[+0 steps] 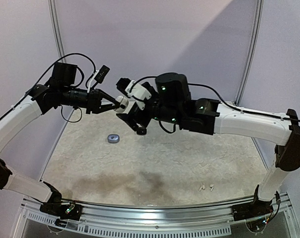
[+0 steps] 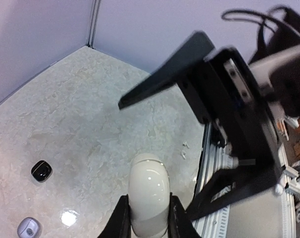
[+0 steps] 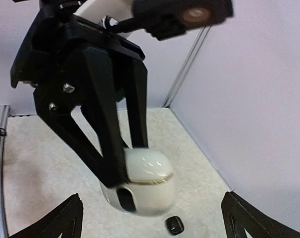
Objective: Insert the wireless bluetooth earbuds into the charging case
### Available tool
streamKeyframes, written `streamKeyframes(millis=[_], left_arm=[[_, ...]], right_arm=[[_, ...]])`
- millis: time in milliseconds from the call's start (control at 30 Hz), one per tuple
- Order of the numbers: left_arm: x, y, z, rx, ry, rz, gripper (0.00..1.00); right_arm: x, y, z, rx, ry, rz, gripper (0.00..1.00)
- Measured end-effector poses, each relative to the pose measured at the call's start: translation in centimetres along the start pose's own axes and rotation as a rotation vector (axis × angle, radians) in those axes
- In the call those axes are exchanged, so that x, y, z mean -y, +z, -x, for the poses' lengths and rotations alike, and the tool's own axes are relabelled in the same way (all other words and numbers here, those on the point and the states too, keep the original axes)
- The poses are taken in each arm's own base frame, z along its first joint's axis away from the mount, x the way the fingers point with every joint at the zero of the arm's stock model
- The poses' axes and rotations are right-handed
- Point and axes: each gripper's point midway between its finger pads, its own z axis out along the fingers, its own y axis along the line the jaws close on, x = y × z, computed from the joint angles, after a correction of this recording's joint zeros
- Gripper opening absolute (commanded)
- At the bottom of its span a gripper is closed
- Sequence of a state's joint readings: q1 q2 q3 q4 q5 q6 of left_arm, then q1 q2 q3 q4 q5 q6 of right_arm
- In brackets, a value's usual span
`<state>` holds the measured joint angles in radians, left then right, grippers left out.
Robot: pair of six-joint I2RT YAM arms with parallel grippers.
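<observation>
My left gripper (image 1: 119, 103) is shut on a white glossy charging case (image 1: 123, 102), lid closed, and holds it high above the table. The left wrist view shows the case (image 2: 149, 191) between the fingers (image 2: 121, 215). My right gripper (image 1: 131, 107) is open wide and faces the case, one finger above and one below, not touching it. In the right wrist view the case (image 3: 142, 178) hangs between its spread fingertips (image 3: 66, 218). A white stemmed pair of earbuds (image 1: 205, 188) lies near the front right edge and shows in the left wrist view (image 2: 184, 148). The other earbuds are not distinguishable.
A small purplish-grey round case (image 1: 113, 138) lies on the table left of centre, also in the left wrist view (image 2: 28, 227). A small black glossy case (image 2: 41, 170) lies near it and shows in the right wrist view (image 3: 175, 224). Walls close the back and sides.
</observation>
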<state>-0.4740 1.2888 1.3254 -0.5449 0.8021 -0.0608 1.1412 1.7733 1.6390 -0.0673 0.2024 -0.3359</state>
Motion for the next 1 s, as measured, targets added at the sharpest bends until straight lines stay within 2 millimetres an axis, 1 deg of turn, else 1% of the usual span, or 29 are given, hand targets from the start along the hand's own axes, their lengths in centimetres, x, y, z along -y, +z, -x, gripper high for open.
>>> streamKeyframes(millis=[67,100,167,233,300,367,400,467,633,733,833,933,1000], left_arm=[[0.3,-0.3,-0.7,-0.038,0.094,0.001,0.00],[0.5,-0.5,-1.0,-0.054,0.140,-0.002,0.00],[0.8,-0.8,-1.6,-0.084,0.208,-0.013,0.00],[1.4,-1.1,-2.5,-0.114,0.265,-0.038,0.00],[1.8,-1.2,-3.2,-0.135,0.299,-0.060,0.00],[2.2,-1.4,-3.8,-0.153,0.327,-0.080,0.00],[2.3,-1.4,-4.0,-0.160,0.339,-0.088,0.00],[2.5,-1.5,-4.4,-0.171,0.361,-0.099,0.00],[2.8,-1.6,-4.7,-0.178,0.388,-0.111,0.00],[2.8,-1.6,-4.7,-0.178,0.397,-0.112,0.00],[2.9,-1.6,-4.7,-0.178,0.398,-0.113,0.00],[2.9,-1.6,-4.7,-0.178,0.398,-0.113,0.00],[2.9,-1.6,-4.7,-0.178,0.398,-0.113,0.00]], right_arm=[[0.5,-1.3,-0.5,-0.003,0.055,0.090,0.99],[1.1,-2.1,-0.6,0.003,0.085,0.129,0.99],[1.9,-3.9,-0.3,0.019,0.136,0.201,0.99],[2.1,-5.2,0.5,0.048,0.161,0.270,0.97],[1.4,-5.9,1.1,0.073,0.169,0.338,0.92],[0.0,-6.2,1.2,0.079,0.180,0.416,0.82],[-0.9,-6.0,1.0,0.071,0.193,0.464,0.77],[-1.6,-5.6,0.7,0.057,0.207,0.502,0.74],[-2.9,-2.9,0.4,0.036,0.244,0.579,0.69],[-3.8,-1.8,-0.2,0.021,0.268,0.620,0.62],[-4.4,-1.3,-0.6,0.008,0.287,0.651,0.50],[-4.9,-1.1,-0.6,0.007,0.301,0.684,0.46],[-5.2,-1.1,-0.5,0.007,0.307,0.703,0.40]])
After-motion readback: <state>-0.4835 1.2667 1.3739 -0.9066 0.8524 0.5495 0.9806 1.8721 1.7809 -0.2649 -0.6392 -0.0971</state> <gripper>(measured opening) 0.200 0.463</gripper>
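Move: The closed white case is pinched in my left fingers, its middle about 2 cm to the right of my left hand point and 1 cm lower. From my wide-open right hand it lies about 2 cm left and 1 cm ahead, level. Far below, on the table some 33 cm down, the lavender case lies about 7 cm ahead and 9 cm left of my left hand, and the black case 11 cm ahead and 5 cm right of it. I draw my open right hand off the case, about 5 cm to the right, rising and pulling back. Then I bring it left and down around the case's free end, turning some 30 degrees counter-clockwise and tipping down while the fingers close to about half. My left hand keeps its grip, carrying the case about 5 cm back and a little down and turning clockwise, then holds still. ##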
